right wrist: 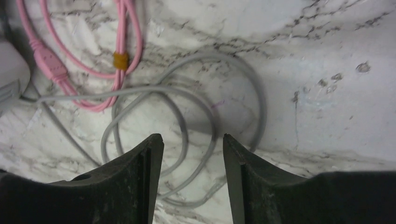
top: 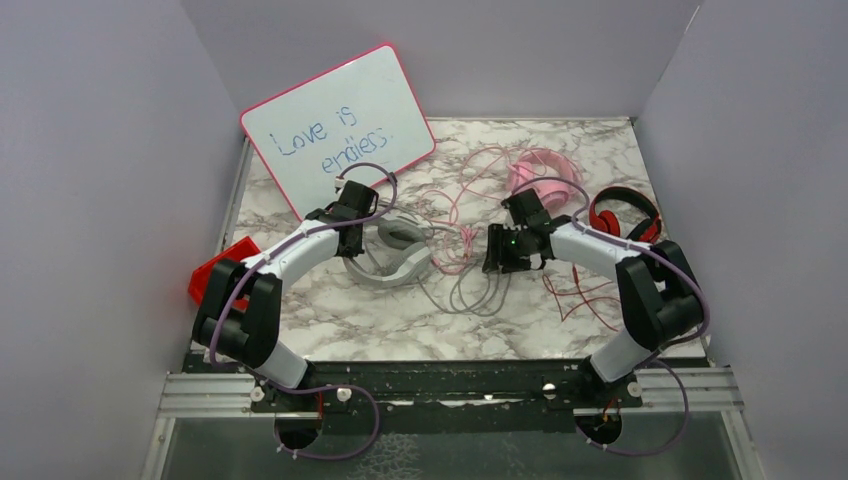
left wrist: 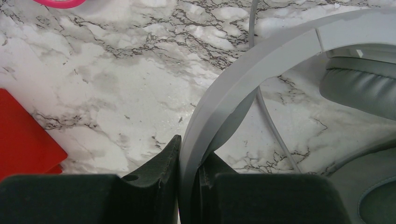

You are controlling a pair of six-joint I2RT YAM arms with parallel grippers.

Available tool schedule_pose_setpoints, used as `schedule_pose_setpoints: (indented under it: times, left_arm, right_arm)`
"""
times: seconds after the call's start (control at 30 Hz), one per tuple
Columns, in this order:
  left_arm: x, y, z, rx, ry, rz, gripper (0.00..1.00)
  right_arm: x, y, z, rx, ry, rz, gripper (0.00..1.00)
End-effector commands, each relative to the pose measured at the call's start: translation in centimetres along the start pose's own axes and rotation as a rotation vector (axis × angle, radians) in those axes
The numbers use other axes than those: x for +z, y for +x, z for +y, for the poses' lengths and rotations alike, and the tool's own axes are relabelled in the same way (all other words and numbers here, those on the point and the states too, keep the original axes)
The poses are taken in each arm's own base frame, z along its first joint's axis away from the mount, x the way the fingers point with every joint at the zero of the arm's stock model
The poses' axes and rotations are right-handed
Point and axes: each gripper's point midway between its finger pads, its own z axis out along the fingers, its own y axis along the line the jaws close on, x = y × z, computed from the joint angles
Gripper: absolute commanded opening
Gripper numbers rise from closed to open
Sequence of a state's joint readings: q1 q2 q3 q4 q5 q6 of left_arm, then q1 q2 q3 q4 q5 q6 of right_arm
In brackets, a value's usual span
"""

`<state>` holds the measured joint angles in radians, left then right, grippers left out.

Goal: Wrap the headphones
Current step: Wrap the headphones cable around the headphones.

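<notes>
The grey headphones [top: 395, 262] lie left of the table's middle. My left gripper [top: 357, 228] is shut on their headband [left wrist: 261, 65], which runs up between the fingers [left wrist: 189, 156]; a grey ear cushion [left wrist: 359, 88] shows at the right. Their grey cable [top: 478, 292] lies in loose loops [right wrist: 259, 100] on the marble. My right gripper [top: 505, 255] hangs open over those loops [right wrist: 192, 140], holding nothing. The pink headphones [top: 545, 178] and the red-and-black headphones [top: 625, 212] rest at the back right.
A pink-framed whiteboard [top: 340, 125] leans at the back left. A red object [top: 215, 272] sits at the left table edge [left wrist: 23, 135]. A pink cable [top: 465, 205] with an orange tie [right wrist: 120, 59] and a thin red cable [top: 580, 295] sprawl across the marble.
</notes>
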<state>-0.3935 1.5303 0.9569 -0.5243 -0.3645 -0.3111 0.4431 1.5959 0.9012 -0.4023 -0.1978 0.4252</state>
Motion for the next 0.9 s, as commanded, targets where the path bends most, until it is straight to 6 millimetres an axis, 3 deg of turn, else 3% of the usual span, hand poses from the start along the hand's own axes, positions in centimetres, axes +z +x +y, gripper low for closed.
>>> schedule_pose_setpoints:
  times: [0.0,0.13,0.33,0.47,0.5,0.53,0.57,0.6,0.67,0.73,0.87]
  left_arm:
    - [-0.2,-1.0,0.0,-0.014,0.004,-0.033,0.00]
    - [-0.3,-1.1,-0.1,-0.018,0.007,-0.037,0.00]
    - [-0.4,-1.2,0.0,-0.020,0.005,-0.041,0.00]
    - [-0.5,-1.2,0.1,-0.018,0.005,-0.044,0.00]
    - [-0.5,-1.3,0.1,-0.018,0.005,-0.046,0.00]
    - [-0.5,-1.3,0.1,-0.019,0.006,-0.046,0.00]
    - [-0.5,-1.3,0.0,-0.021,0.008,-0.046,0.00]
    - [-0.6,-1.3,-0.1,-0.024,0.012,-0.047,0.00]
    - [-0.6,-1.4,-0.1,-0.025,0.015,-0.049,0.00]
    - [-0.7,-1.6,0.1,-0.030,0.008,-0.056,0.00]
    - [-1.2,-2.5,0.0,-0.075,0.019,-0.085,0.00]
  right_arm:
    - [1.4,-3.2,-1.4,-0.044,0.084,-0.113,0.46]
    - [2.3,-2.5,-3.0,-0.057,0.224,-0.071,0.34]
    - [3.8,-0.7,-5.3,-0.077,0.451,-0.033,0.34]
    - [4.9,-0.7,-5.2,-0.106,0.438,-0.028,0.33]
    - [5.0,-0.7,-5.0,-0.113,0.428,-0.031,0.30]
    - [5.1,-0.9,-4.8,-0.117,0.418,-0.038,0.22]
    - [5.2,-1.1,-4.5,-0.129,0.402,-0.045,0.07]
    - [5.2,-1.4,-4.0,-0.148,0.381,-0.055,0.01]
    - [3.9,-2.2,-2.9,-0.194,0.354,-0.104,0.00]
    - [1.3,-3.3,-1.3,-0.238,0.305,-0.167,0.00]
    - [-4.2,-3.8,4.2,-0.392,0.053,-0.257,0.00]
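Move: The grey headphones cable lies loosely coiled under the right hand; the strand to pinch is about 5 cm ahead, level sideways and some 2 cm below. The tied pink cable lies about 5 cm left and 7 cm ahead of the hand, and the grey headphones about 20 cm left and 3 cm ahead, near its height. From the left hand the strand lies about 26 cm right, roughly 1 cm ahead and 5 cm lower. The grey cable's loop is reached low over the table by the right hand: about 6 cm forward, sinking some 1.5 cm, fingers narrowing and their tips swinging forward and to the right by about 20 degrees. The fingers shut and pinch one strand, then draw back about 2.5 cm while rising 1.5 cm. The left hand stays, keeping its grip on the headband. ##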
